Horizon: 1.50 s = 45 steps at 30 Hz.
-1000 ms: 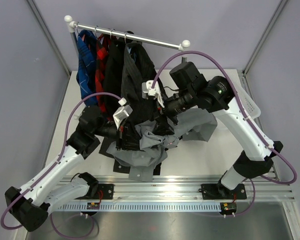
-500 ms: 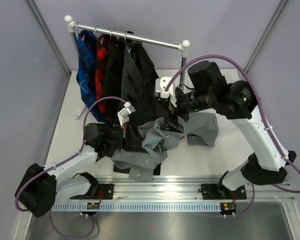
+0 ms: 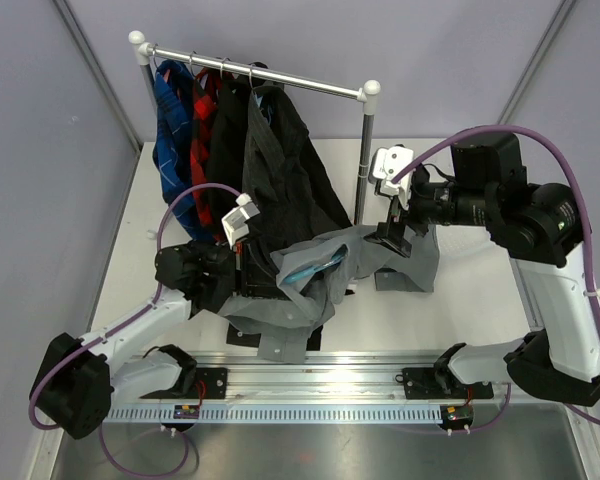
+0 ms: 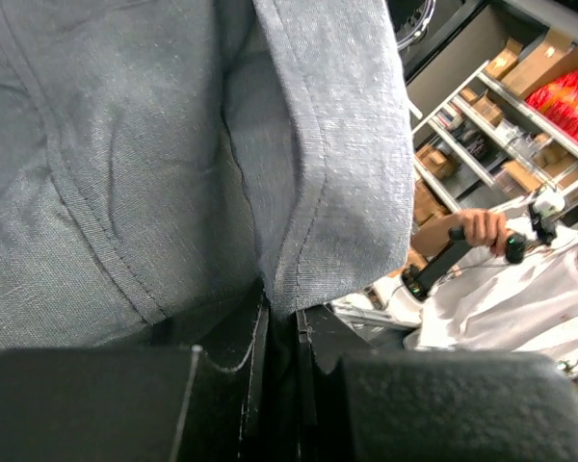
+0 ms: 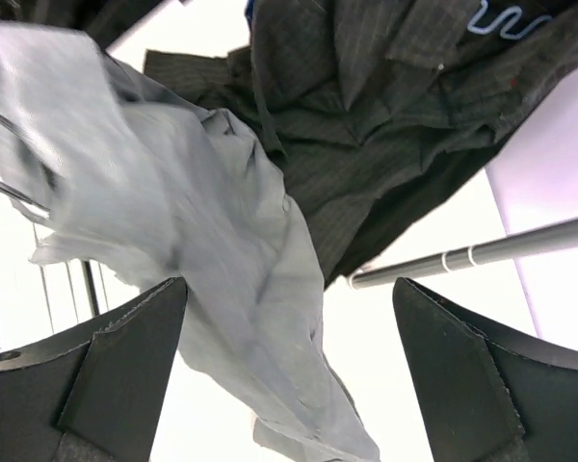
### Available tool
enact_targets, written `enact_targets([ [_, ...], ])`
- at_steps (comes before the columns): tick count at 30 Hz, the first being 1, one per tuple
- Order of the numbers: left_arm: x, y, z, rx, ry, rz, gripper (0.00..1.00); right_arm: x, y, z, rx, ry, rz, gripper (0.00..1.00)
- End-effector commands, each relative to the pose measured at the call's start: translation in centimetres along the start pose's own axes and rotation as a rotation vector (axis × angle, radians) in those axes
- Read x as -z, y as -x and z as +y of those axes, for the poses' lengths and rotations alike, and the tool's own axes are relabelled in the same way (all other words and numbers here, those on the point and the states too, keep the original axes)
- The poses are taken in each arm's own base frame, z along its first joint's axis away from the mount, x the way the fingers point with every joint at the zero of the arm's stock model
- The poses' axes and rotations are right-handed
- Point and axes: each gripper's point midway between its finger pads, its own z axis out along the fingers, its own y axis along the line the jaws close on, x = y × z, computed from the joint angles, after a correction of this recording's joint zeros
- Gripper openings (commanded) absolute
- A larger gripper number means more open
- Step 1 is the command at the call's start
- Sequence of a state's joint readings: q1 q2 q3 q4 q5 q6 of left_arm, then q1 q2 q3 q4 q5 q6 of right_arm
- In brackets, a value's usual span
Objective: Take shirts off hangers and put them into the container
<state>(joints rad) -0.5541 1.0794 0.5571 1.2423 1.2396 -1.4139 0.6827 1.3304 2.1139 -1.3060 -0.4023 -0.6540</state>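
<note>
A light grey shirt [image 3: 310, 290] hangs bunched above the table, and its light blue hanger [image 3: 308, 268] shows in the folds. My left gripper [image 3: 252, 268] is shut on a fold of this grey cloth [image 4: 308, 192], pinched between the black jaws. My right gripper [image 3: 392, 238] hangs open just right of the shirt's sleeve [image 3: 412, 262], with nothing in its fingers [image 5: 125, 366]; grey cloth [image 5: 222, 250] hangs beyond them. The charcoal pinstriped shirt [image 3: 290, 170], black shirt [image 3: 230, 130], red-black plaid shirt [image 3: 205, 135] and blue plaid shirt [image 3: 170, 120] hang on the rail. The white container is partly in view at the right, behind my right arm.
The metal rail [image 3: 280, 80] with white knobs spans the back, and its right post [image 3: 363, 150] stands close to my right gripper. White tabletop [image 3: 460, 300] shows at the right. An aluminium frame [image 3: 330, 365] runs along the near edge.
My right gripper opened wider and pulled away to the right. The shirt sagged and spread, uncovering the blue hanger. The left gripper kept its hold.
</note>
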Motion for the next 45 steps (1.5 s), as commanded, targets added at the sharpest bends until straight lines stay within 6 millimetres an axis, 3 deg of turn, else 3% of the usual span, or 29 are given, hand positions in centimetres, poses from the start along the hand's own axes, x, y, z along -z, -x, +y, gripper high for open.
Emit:
enact_targets([
  [1, -0.2, 1.5, -4.1, -0.355, -0.088, -0.016, 0.00, 0.6, -0.3, -0.7, 0.044, -0.031, -0.007, 0.96],
  [4, -0.2, 1.6, -4.1, -0.352, -0.078, -0.012, 0.00, 0.8, -0.6, 0.7, 0.073, 0.028, -0.017, 0.96],
  [9, -0.3, 2.0, -4.6, -0.358, -0.082, -0.006, 0.00, -0.1, -3.2, 4.7, 0.178, 0.256, -0.003, 0.95],
  [12, -0.4, 2.3, -4.7, -0.354, -0.080, -0.003, 0.00, -0.3, -3.8, 6.0, 0.236, 0.336, -0.018, 0.94],
  [20, -0.6, 2.9, -3.7, -0.346, -0.033, 0.003, 0.00, -1.1, -3.0, 6.3, 0.214, 0.410, -0.035, 0.89],
  [28, -0.7, 3.5, -2.4, -0.344, 0.051, 0.016, 0.00, -3.3, -2.6, 7.3, 0.072, 0.535, -0.045, 0.53],
  [37, -1.1, 3.3, -1.0, -0.341, 0.114, 0.063, 0.00, -4.4, -0.5, 8.9, 0.013, 0.627, -0.094, 0.36],
  [43, -1.2, 3.8, -1.1, -0.358, 0.125, 0.070, 0.00, -4.8, -0.6, 10.2, -0.011, 0.679, -0.074, 0.24],
  [45, -1.2, 4.0, -1.1, -0.368, 0.142, 0.069, 0.00, -4.7, -0.6, 10.3, -0.022, 0.679, -0.068, 0.05],
])
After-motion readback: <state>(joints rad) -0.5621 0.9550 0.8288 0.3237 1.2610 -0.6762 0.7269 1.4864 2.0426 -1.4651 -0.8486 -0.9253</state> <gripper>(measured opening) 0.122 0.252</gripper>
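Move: The gray shirt's upper fold lies about 6 cm left, 5 cm back and 6 cm below the open right gripper. The light-blue hanger showing inside the shirt is some 12 cm left, 7 cm back and 8 cm below; the rack's right post stands roughly 15 cm straight ahead of that gripper. From the left gripper, already pinching the shirt, that fold is about 12 cm right, 5 cm ahead and slightly above, around 3 cm. Sink the open right gripper back towards the gray shirt beside the left gripper, then bring it left, about 6 cm each way left and down and nearly as much back, swinging it some 30 degrees counter-clockwise. Close its fingers on the shirt's fold, still drawing back as they pinch. Keep the left gripper's hold, lifting slightly while its wrist turns. ##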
